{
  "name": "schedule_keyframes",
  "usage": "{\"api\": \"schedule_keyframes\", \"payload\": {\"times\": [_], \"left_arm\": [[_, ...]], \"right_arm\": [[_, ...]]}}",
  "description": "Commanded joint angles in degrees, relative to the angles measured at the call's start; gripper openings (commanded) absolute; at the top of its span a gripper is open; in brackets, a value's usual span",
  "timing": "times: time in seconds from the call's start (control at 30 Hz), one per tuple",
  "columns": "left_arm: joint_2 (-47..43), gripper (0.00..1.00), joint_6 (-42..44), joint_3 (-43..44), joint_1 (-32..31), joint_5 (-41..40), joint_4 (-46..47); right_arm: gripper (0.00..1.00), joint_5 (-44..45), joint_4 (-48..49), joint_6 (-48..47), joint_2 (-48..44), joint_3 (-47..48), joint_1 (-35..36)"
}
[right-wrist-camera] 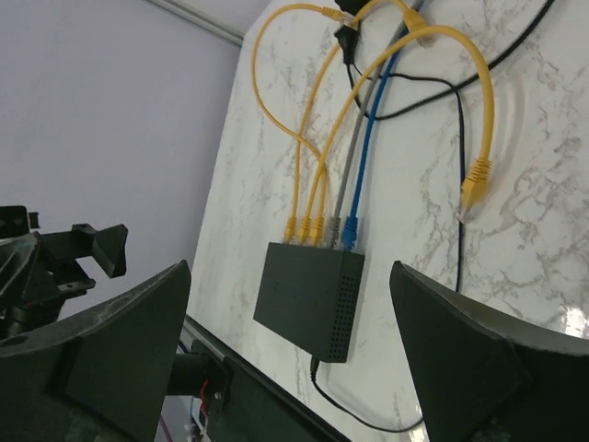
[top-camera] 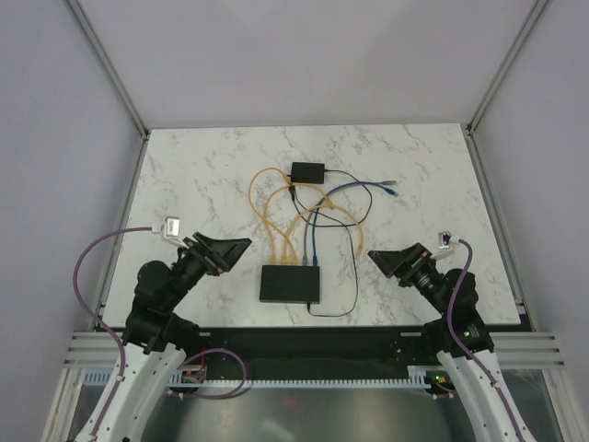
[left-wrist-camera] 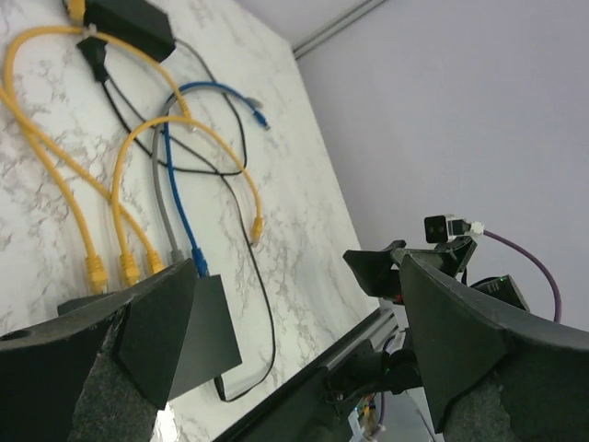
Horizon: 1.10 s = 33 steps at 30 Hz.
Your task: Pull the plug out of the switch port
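The switch (top-camera: 291, 284) is a flat black box lying near the table's front edge, between my two arms. Three yellow plugs (top-camera: 285, 260), a grey plug (top-camera: 306, 261) and a blue plug (top-camera: 316, 261) sit in its far edge. My left gripper (top-camera: 241, 247) hangs open and empty left of the switch. My right gripper (top-camera: 375, 257) hangs open and empty to its right. The right wrist view shows the switch (right-wrist-camera: 308, 299) with the blue plug (right-wrist-camera: 351, 235) rightmost, between its gripper's open fingers (right-wrist-camera: 290, 267). The left wrist view shows the open gripper (left-wrist-camera: 299, 267) and a corner of the switch (left-wrist-camera: 216, 322).
A smaller black box (top-camera: 307, 171) with thin black leads lies farther back. Yellow, blue and grey cables loop between it and the switch. A loose yellow plug (right-wrist-camera: 474, 184) and a loose blue plug (top-camera: 394, 193) lie on the marble. A black lead runs from the switch's near side.
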Motion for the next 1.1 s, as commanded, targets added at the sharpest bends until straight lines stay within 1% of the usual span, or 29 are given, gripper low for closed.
{"api": "schedule_keyframes", "payload": {"times": [0.0,0.03,0.07,0.1,0.17,0.2,0.27,0.37,0.43,0.47,0.5,0.53,0.57,0.63,0.67,0.73,0.77,0.8,0.83,0.87,0.93,0.97,1.0,1.03,1.07], "left_arm": [[7.04,1.0,3.55,6.68,-0.11,-1.15,-11.86],[10.53,1.0,3.02,7.57,-0.11,0.26,-12.82],[11.87,1.0,2.41,8.36,-0.11,3.67,-13.27],[13.54,1.0,2.4,9.5,-0.11,5.62,-13.18],[17.06,1.0,2.93,10.48,-0.11,9.31,-12.92],[17.59,1.0,2.58,10.39,-0.11,9.41,-12.57],[17.52,1.0,2.49,9.69,-0.02,9.33,-9.59],[17.25,1.0,2.57,8.55,-0.02,6.53,-8.18],[18.73,1.0,3.8,8.55,-0.11,6.6,-7.56],[21.44,1.0,5.29,8.81,-0.11,6.95,-7.21],[23.12,0.99,5.83,9.25,-0.11,7.3,-7.12],[24.79,0.97,6.79,9.51,-0.11,7.91,-7.03],[26.9,0.91,7.15,10.12,-0.46,9.31,-6.42],[31.56,0.84,7.85,10.39,-1.51,10.64,-4.93],[32.53,0.82,8.64,10.57,-3.87,10.04,-4.49],[35.34,0.81,9.43,11.53,-6.77,8.11,-4.04],[36.4,0.81,10.13,12.49,-9.66,6.09,-4.04],[37.71,0.81,10.31,13.02,-10.82,5.47,-3.96],[40.25,0.8,11.01,13.55,-13.01,4.59,-3.78],[41.93,0.79,11.45,14.86,-13.9,4.23,-3.69],[46.14,0.72,12.59,16.01,-15.31,4.4,-3.78],[47.38,0.7,12.95,17.06,-15.49,4.49,-3.61],[48.44,0.65,13.3,17.51,-15.58,4.75,-3.69],[51.32,0.6,14.35,18.03,-15.67,5.89,-3.52],[52.83,0.55,15.05,19.26,-15.75,7.03,-3.43]], "right_arm": [[0.98,0.07,-6.94,-3.27,3.16,0.85,0.35],[0.98,-1.32,-7.47,-2.92,4.04,0.24,0.35],[0.98,-5.51,-8.34,-2.57,5.09,0.58,0.35],[0.98,-7.04,-9.74,-3.87,7.54,1.89,0.35],[0.98,-8.36,-10.11,-5.53,9.75,1.64,0.35],[0.98,-9.94,-10.11,-7.03,11.5,2.16,0.35],[0.98,-10.21,-11.6,-9.67,13.44,2.51,0.35],[0.98,-11.0,-12.92,-13.63,20.11,2.87,0.35],[0.98,-12.23,-12.58,-15.3,26.17,3.13,0.35],[0.98,-12.67,-12.4,-16.09,27.94,3.39,0.35],[0.97,-12.76,-12.31,-17.58,30.74,4.26,0.35],[0.94,-13.2,-12.22,-17.94,31.72,4.71,0.44],[0.93,-13.2,-12.22,-18.03,32.17,5.15,0.53],[0.9,-13.2,-11.7,-17.42,31.82,6.38,1.05],[0.9,-13.12,-11.17,-16.63,31.21,6.64,1.49],[0.87,-11.98,-9.76,-14.62,29.89,7.43,3.07],[0.86,-11.1,-8.8,-13.82,29.97,7.52,4.56],[0.84,-10.48,-6.97,-13.12,30.5,7.53,5.53],[0.8,-9.96,-5.55,-11.98,31.02,7.35,6.67],[0.79,-8.73,-3.63,-10.14,33.12,7.18,9.9],[0.77,-5.57,0.6,-8.46,36.37,7.78,14.65],[0.77,-3.12,1.66,-7.84,39.96,8.48,20.6],[0.77,2.12,1.75,-7.75,41.73,11.1,23.61],[0.77,5.66,1.23,-7.66,43.49,12.69,26.52],[0.77,8.74,0.71,-7.23,45.69,15.41,31.68]]}}
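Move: Down to the left hand's right is the row of plugs on the switch's far side: its middle about 13 cm right, roughly level, 22 cm below. The leftmost yellow plug is 7 cm right and the blue plug 19 cm right, both level. From the right hand, the switch body lies 21 cm left, 7 cm back and 15 cm lower; the blue plug is 15 cm left and 1 cm back, the power plug 17 cm left and 12 cm back. Sinking about 11 cm and swinging some 9 cm right, the left hand closes on the plug row, tipping down and turning clockwise, its fingers partly narrowing. The right hand drops about 12 cm while drawing back, rises slightly, then swings left nearly 6 cm and back towards the switch's right side, tipping down about 25 degrees, fingers narrowing a little. ##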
